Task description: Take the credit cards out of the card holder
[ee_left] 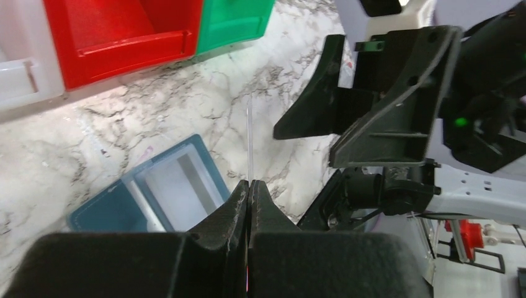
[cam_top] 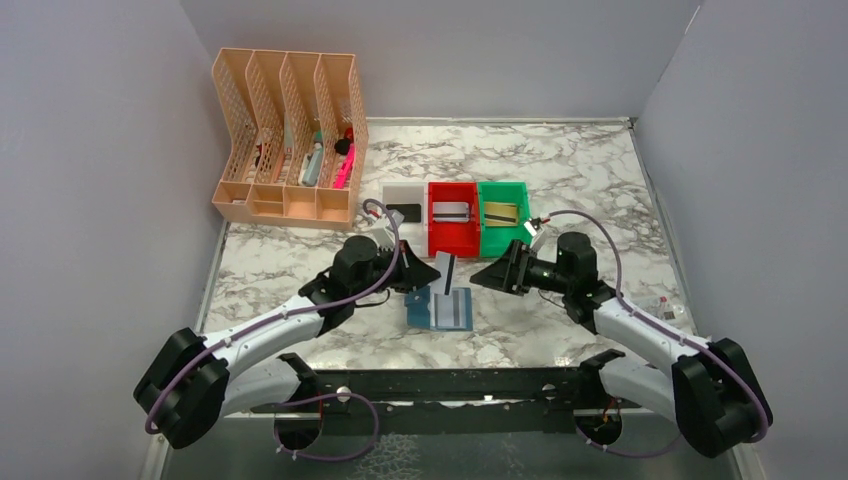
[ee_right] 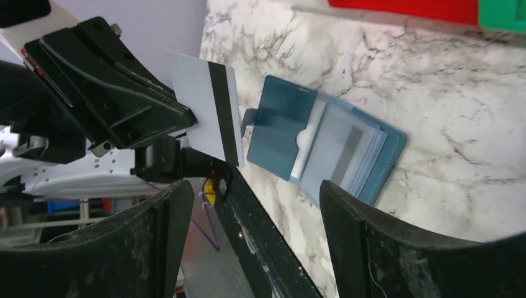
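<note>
The blue card holder lies open on the marble table between the two arms, its pale clear pockets facing up. A dark-striped card shows through one pocket. My left gripper is shut on a white credit card with a black stripe and holds it on edge above the card holder. In the left wrist view this card is only a thin line rising from the fingertips. My right gripper is open and empty, facing the card from the right.
A white bin, a red bin and a green bin stand in a row behind the card holder, each with a card inside. A peach mesh file rack stands at the back left. Grey walls enclose the table.
</note>
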Robot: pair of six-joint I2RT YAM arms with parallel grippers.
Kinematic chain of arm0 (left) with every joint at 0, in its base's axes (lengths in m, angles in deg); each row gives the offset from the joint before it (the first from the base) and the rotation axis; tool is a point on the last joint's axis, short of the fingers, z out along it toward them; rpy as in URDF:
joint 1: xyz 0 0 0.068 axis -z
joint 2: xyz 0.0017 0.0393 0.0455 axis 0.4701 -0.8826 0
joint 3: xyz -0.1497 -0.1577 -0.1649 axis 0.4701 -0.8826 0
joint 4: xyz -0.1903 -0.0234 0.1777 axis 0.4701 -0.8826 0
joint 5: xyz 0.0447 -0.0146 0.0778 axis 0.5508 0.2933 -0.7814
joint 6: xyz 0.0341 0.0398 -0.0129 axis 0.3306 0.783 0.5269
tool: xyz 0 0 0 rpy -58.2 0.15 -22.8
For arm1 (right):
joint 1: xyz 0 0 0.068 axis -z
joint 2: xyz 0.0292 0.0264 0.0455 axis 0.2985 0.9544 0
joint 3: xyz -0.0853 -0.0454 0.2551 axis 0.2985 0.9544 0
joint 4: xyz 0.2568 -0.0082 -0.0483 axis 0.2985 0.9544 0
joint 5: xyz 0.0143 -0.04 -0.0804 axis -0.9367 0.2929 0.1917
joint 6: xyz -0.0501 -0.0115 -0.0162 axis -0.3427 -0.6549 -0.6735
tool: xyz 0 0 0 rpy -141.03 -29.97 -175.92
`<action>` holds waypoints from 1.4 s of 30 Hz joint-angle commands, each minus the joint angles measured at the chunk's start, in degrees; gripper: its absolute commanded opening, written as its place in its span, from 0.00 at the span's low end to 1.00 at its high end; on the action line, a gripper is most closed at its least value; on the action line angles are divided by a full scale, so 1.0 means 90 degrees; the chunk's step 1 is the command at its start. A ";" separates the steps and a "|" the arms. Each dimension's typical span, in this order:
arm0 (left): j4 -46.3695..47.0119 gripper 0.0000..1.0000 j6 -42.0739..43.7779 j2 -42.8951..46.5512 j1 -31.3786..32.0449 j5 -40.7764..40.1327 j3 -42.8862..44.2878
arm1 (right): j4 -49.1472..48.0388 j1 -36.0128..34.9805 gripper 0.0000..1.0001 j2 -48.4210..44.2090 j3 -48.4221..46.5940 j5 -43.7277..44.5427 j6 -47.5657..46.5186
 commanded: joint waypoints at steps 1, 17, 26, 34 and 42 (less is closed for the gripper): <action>0.0686 0.00 -0.0202 0.0036 -0.0040 0.0435 -0.0130 | -0.1550 0.0010 0.77 0.0339 0.0282 -0.1023 0.0497; 0.1610 0.00 -0.0972 0.0061 -0.0047 0.0706 -0.0496 | -0.3521 -0.0223 0.55 0.1677 0.0065 -0.1649 0.1264; 0.1936 0.00 -0.1182 0.0077 -0.0050 0.1028 -0.0497 | -0.4353 -0.0366 0.45 0.2010 0.0052 -0.1612 0.1670; 0.2248 0.00 -0.1207 -0.0036 -0.0050 0.1470 -0.0435 | -0.5191 -0.0371 0.35 0.2024 0.0110 -0.1638 0.2162; 0.2423 0.00 -0.1259 0.0060 -0.0050 0.1394 -0.0546 | -0.5264 -0.0368 0.23 0.1841 0.0285 -0.1660 0.2257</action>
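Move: The credit card, held by its left edge in the left fingers, has its middle about 8 cm to the right hand's left, 1 cm ahead and about level. The open card holder lies about 10 cm left of the right hand, 2 cm back and 12 below. From the left hand, the right gripper is some 10 cm to the right and 1 back, the holder 3 back and 13 below, and the red bin 19 ahead and 4 right. The card's free edge is brought between the right fingers: the right hand goes left about 4 cm, then rises 5, tipping its fingertips up some 20 degrees and closing from wide open to about a quarter. The left hand keeps its pinch and raises the card about 4.5 cm, easing back and right towards the right gripper as its fingers tip up too. ##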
